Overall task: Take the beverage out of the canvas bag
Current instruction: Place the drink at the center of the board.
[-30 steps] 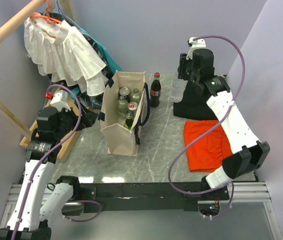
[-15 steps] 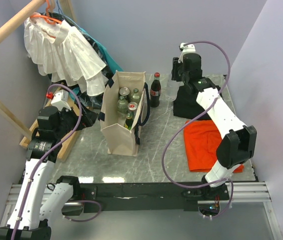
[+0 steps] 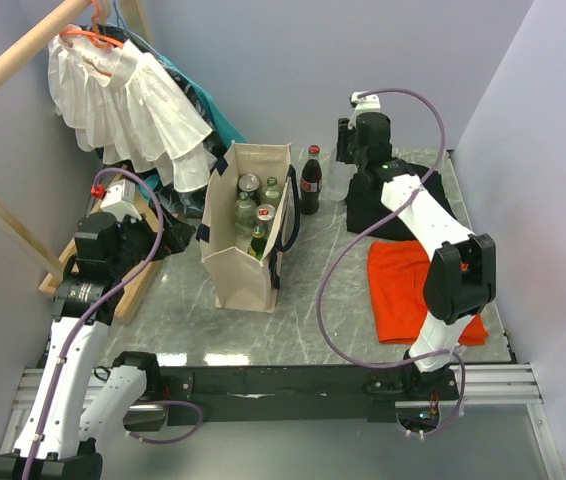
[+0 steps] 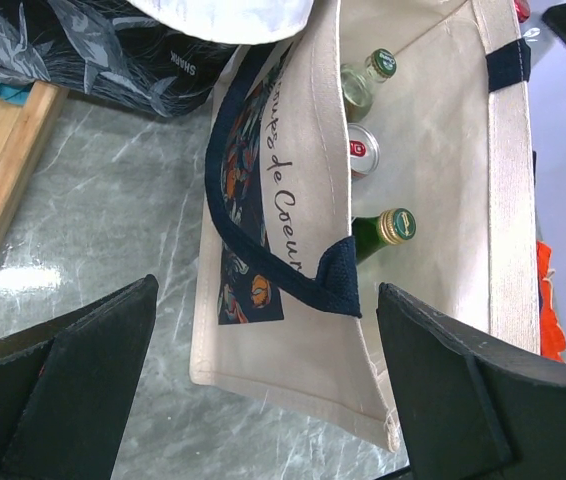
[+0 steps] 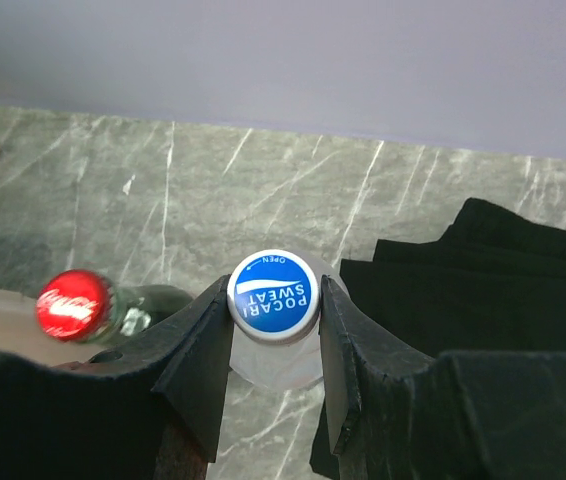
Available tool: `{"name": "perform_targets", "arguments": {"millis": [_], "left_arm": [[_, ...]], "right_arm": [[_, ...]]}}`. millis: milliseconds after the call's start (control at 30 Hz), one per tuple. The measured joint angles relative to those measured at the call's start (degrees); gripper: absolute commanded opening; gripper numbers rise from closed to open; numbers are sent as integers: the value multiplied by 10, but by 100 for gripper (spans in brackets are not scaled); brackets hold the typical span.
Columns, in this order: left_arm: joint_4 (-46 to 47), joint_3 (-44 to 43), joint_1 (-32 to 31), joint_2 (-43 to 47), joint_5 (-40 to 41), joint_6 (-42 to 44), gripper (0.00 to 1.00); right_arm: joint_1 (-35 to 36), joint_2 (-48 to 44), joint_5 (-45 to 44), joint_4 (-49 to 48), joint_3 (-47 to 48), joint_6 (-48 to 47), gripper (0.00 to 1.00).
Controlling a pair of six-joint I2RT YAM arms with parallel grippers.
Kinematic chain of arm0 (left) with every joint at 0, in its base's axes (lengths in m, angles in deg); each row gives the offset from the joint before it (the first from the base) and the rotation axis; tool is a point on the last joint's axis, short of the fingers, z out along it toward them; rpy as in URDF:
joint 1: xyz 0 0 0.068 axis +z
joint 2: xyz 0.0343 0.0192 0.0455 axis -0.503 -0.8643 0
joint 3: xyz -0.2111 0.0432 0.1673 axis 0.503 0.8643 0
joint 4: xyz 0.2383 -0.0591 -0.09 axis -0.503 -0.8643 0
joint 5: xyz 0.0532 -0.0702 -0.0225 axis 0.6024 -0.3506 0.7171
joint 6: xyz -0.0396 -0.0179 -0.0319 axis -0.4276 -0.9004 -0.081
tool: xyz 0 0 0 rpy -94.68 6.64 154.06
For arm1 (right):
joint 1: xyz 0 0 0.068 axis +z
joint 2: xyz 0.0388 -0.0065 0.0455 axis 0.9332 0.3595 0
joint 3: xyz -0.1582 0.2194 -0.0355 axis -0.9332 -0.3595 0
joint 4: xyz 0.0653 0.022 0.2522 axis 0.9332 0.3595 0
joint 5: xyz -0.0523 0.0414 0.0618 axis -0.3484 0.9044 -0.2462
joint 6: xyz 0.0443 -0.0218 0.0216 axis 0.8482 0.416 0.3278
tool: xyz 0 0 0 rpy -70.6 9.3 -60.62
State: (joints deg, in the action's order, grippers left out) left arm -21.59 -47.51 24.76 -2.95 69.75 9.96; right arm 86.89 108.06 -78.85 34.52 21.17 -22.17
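The cream canvas bag [image 3: 243, 268] with navy handles stands upright mid-table, holding several bottles and cans [image 3: 254, 208]. In the left wrist view its open mouth [image 4: 433, 150] shows two green bottles and a can. My left gripper [image 4: 268, 300] is open, hovering beside the bag, touching nothing; it sits left of the bag [image 3: 123, 242]. My right gripper [image 5: 275, 300] is shut on the blue cap of a clear Pocari Sweat bottle [image 5: 275, 292] at the back of the table [image 3: 337, 178]. That bottle is outside the bag, just right of a red-capped cola bottle [image 3: 310, 182].
A folded black cloth [image 3: 393, 210] lies right of the held bottle, with an orange cloth [image 3: 408, 290] nearer the front. A white ruffled garment [image 3: 128, 105] hangs on a wooden rail at the back left, over dark patterned fabric [image 4: 93, 50]. A wooden frame [image 3: 138, 280] lies at the left edge.
My right arm has swung left along the back of the table with the clear bottle in its grip, ending close beside the cola bottle. The left arm and bag have not moved.
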Motion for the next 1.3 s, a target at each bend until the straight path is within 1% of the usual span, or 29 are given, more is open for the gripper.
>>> {"name": "perform_targets", "arguments": {"millis": [333,667,1067,1300], "left_arm": [[0,0,0,-12,2,0,96],[4,1,0,-26,4,0,96],[5,4,0,-29,4,0,96],[5,4,0,-29,4,0,96]], "right_arm": [[0,50,0,-8,-1,2,0],[0,58,2,-33,-2,2,0],[0,61,9,-33,-2,4,0],[0,85,16,-39,7,6,0]]}}
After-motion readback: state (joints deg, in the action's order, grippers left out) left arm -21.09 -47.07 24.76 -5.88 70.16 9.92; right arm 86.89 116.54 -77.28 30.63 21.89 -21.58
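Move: I already hold the Pocari bottle by its cap, hanging upright from my right fingers. The spot on the board for it lies about 3 cm ahead, 2 cm to the left and 26 cm below. The cola bottle stands level with that hand, 8 cm left; the canvas bag is some 25 cm left and 10 cm back; the black cloth lies about 19 cm right and 3 cm ahead. From my left hand the spot is roughly 27 cm ahead and 32 cm right. I lower the Pocari bottle towards the board, between the cola bottle and the black cloth, about 6 cm down with my right hand easing 2–3 cm forward and slightly left. Most of the drop comes at once, then I nearly hover before sinking again. My right fingers keep their grip on the cap. ##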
